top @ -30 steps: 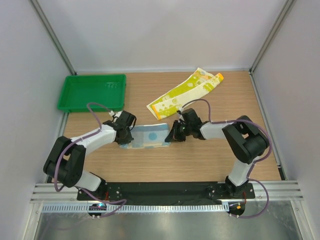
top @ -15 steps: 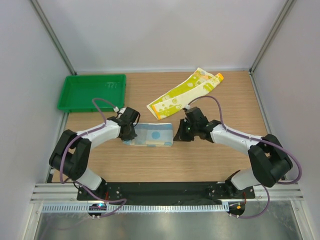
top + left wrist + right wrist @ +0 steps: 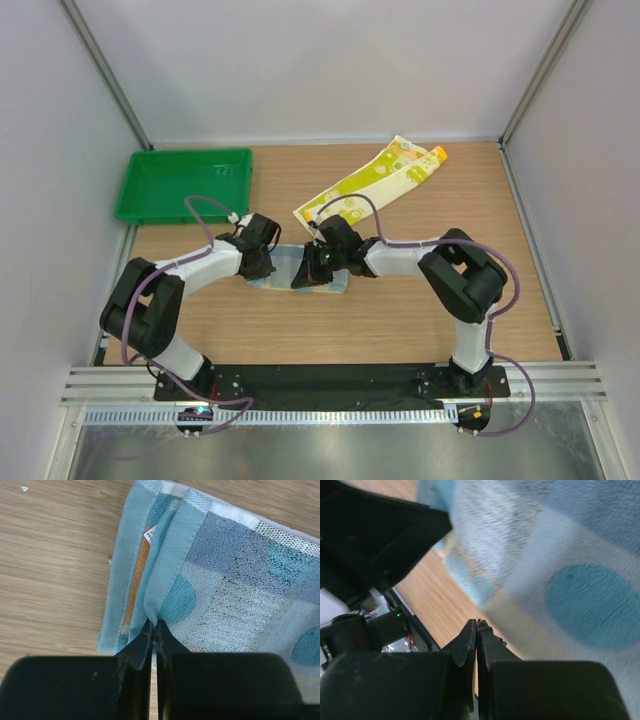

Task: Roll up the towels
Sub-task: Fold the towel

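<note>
The light blue and white towel (image 3: pixel 285 264) lies flat on the wooden table in front of the arms. At its left end my left gripper (image 3: pixel 262 265) is shut, and a raised fold of the towel's (image 3: pixel 235 580) teal edge is pinched between its tips (image 3: pixel 155 625). My right gripper (image 3: pixel 303 275) is over the middle of the same towel (image 3: pixel 580 605), jaws shut (image 3: pixel 477 623), tips by its pale near edge; no cloth shows between them. The long yellow-green towel (image 3: pixel 365 188) lies flat and slanted behind, untouched.
A green plastic tray (image 3: pixel 183 183) sits at the back left of the table. White walls close in the left, back and right sides. The two grippers are close together over the blue towel.
My right gripper has swung left from the blue towel's right end to over its middle. The left gripper has stayed at the left end, still shut.
</note>
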You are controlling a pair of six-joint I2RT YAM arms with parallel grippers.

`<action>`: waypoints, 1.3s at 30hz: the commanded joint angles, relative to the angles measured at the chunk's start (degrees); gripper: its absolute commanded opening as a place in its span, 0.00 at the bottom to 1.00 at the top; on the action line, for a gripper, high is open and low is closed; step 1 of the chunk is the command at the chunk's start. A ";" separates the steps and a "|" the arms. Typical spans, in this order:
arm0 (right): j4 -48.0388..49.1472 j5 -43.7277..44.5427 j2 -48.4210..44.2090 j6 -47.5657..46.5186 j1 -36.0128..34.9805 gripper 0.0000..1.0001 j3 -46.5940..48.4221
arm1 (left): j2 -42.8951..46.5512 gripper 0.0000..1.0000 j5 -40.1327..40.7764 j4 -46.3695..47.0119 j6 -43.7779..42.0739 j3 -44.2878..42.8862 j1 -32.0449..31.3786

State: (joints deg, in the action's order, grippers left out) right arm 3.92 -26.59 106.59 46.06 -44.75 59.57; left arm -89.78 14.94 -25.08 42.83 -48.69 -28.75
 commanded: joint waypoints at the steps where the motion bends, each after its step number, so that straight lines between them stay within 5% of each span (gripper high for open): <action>1: 7.85 -2.50 4.22 3.59 0.28 0.01 2.04 | -0.49 0.00 -0.35 2.75 0.15 1.40 -0.25; 15: 25.69 -13.40 7.42 7.38 8.72 0.01 -10.43 | -0.13 0.00 1.84 3.11 -2.40 2.28 -0.08; 27: 23.76 -15.60 0.12 2.72 14.16 0.01 -22.12 | -1.01 0.00 3.87 2.32 -5.03 0.35 0.28; 32: 12.03 -14.55 -9.87 -3.15 14.34 0.01 -21.17 | -0.14 0.00 4.39 1.44 -5.83 -0.27 0.19; 35: 2.54 -12.79 -18.30 -7.28 14.34 0.09 -19.32 | 1.18 0.12 4.75 0.12 -5.65 -1.23 0.10; 38: -6.78 -8.84 -24.30 -9.58 14.52 0.32 -17.13 | 4.07 0.47 5.71 -1.55 -5.91 -2.20 -0.08; 39: -8.56 -6.92 -27.71 -10.46 14.60 0.50 -16.60 | 4.69 0.68 5.98 -2.25 -6.00 -2.46 -0.08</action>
State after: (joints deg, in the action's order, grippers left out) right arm 6.35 -38.30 86.04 41.32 -30.20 39.57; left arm -88.40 18.20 -24.84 37.39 -48.84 -28.75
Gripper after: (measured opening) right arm 0.380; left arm 0.601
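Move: The folded blue towel's middle lies about 3 cm ahead of and 9 cm to the right of the left hand, whose shut fingers are already down on its left end. The right hand hangs some 4 cm above the towel's height, just short of the near edge, with the middle about 7 cm straight ahead. From the left hand the green tray is roughly 22 cm ahead and 16 cm left; from the right hand the yellow towel is about 26 cm ahead and 17 cm right. The left hand's shut fingers stay on the blue towel's left end almost to the last, then spread a little over half as they come free, edging about 1 cm up and left. Meanwhile the right hand, fingers shut, sinks about 4 cm to towel height, sweeps some 10 cm right along the near edge towards the right end, tipping a little further down, then climbs back up about 8 cm and begins to open. ##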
